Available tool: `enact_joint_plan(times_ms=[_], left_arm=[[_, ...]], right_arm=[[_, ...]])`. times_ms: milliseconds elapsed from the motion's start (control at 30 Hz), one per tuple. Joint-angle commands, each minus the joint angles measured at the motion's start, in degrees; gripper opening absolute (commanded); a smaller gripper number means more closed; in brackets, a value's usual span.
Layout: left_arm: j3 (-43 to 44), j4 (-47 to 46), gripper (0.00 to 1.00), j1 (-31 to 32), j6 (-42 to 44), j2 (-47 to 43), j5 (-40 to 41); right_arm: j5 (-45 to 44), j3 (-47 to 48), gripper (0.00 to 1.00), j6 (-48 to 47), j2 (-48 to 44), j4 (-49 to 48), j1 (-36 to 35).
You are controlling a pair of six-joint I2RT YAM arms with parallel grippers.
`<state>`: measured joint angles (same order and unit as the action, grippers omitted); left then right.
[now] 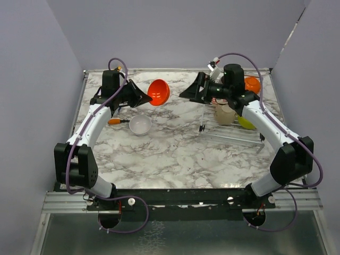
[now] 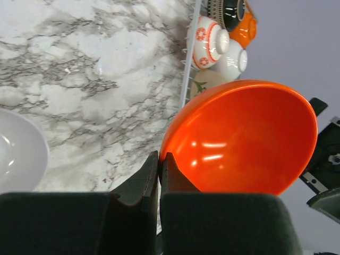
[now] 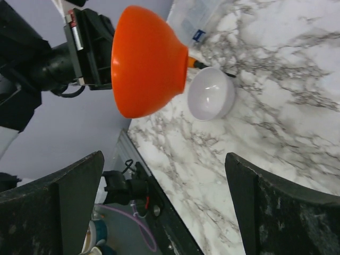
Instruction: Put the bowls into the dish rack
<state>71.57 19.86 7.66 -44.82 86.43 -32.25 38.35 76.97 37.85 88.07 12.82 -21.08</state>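
My left gripper [image 1: 147,98] is shut on the rim of an orange bowl [image 1: 159,91], held above the table at the back centre. In the left wrist view its fingertips [image 2: 159,166] pinch the bowl's [image 2: 244,138] edge. My right gripper [image 1: 186,93] faces that bowl from the right, open wide and empty, a short gap away; the right wrist view shows the bowl [image 3: 146,61] ahead of the right gripper [image 3: 164,180]. A white bowl [image 1: 141,125] sits on the marble. The dish rack [image 1: 234,130] at the right holds beige [image 1: 224,114], lime green [image 1: 245,122] and orange [image 1: 252,84] bowls, plus a white patterned bowl [image 2: 207,40].
An orange-handled tool [image 1: 114,121] lies left of the white bowl. A clear plastic box [image 3: 194,18] stands near the back left corner. Grey walls enclose the table on three sides. The rack's wire edge [image 2: 190,64] lies well to the right of the held bowl.
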Motion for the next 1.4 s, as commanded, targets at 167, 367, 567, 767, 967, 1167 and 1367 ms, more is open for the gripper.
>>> enact_joint_plan(times_ms=[167, 367, 567, 767, 967, 1167, 1367], left_arm=[[-1.4, -10.0, 0.0, 1.1, -11.2, -2.2, -8.4], [-2.7, -10.7, 0.0, 1.5, -11.9, -2.5, -8.8], [-4.0, -11.4, 0.0, 1.6, -12.7, -2.2, -9.4], [-4.3, -11.6, 0.0, 1.6, -12.7, -2.1, -9.7], [-4.8, -11.5, 0.0, 1.6, -12.4, -1.6, -10.0], [-5.4, -11.7, 0.0, 1.6, -11.9, -1.2, -10.4], [-6.0, -11.6, 0.0, 1.6, -11.1, -1.2, -10.2]], right_arm=[[6.2, 6.8, 1.0, 7.2, 7.8, -7.2, -5.9], [2.3, 5.4, 1.0, 10.2, 8.7, -12.3, -7.6], [-1.0, 5.2, 0.97, 9.0, 9.8, -15.6, -7.8], [-2.7, 6.1, 0.9, 6.6, 11.2, -12.9, -7.8], [-3.5, 6.4, 0.95, 5.5, 11.1, -12.9, -8.0], [-3.1, 6.9, 0.86, 6.3, 12.0, -12.9, -8.4], [-2.7, 7.1, 0.73, 8.0, 12.6, -12.9, -8.5]])
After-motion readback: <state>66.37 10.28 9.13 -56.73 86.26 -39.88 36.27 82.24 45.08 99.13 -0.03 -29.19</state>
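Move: The orange-red bowl is already pinched by its rim in the left gripper, its middle about 4 cm right and 2 cm ahead of that hand. From the right hand, the bowl lies roughly 13 cm left, 2 cm back and nearly level. The last white bowl stands on the table some 7 cm left, 4 cm back and 19 cm below the left hand; the beige bowl in the rack is about 19 cm right, 2 cm back and 16 cm below the right hand. Bring the right gripper, wide open, about 7.5 cm left to the orange-red bowl, then ease it some 2 cm forward and slightly down so the fingers straddle the bowl, and begin closing them to roughly three-quarters open. Keep the left pinch on the rim and carry the bowl 3 cm right to meet it, rolling the wrist some 10 degrees so its right side rises, then hold nearly still. ##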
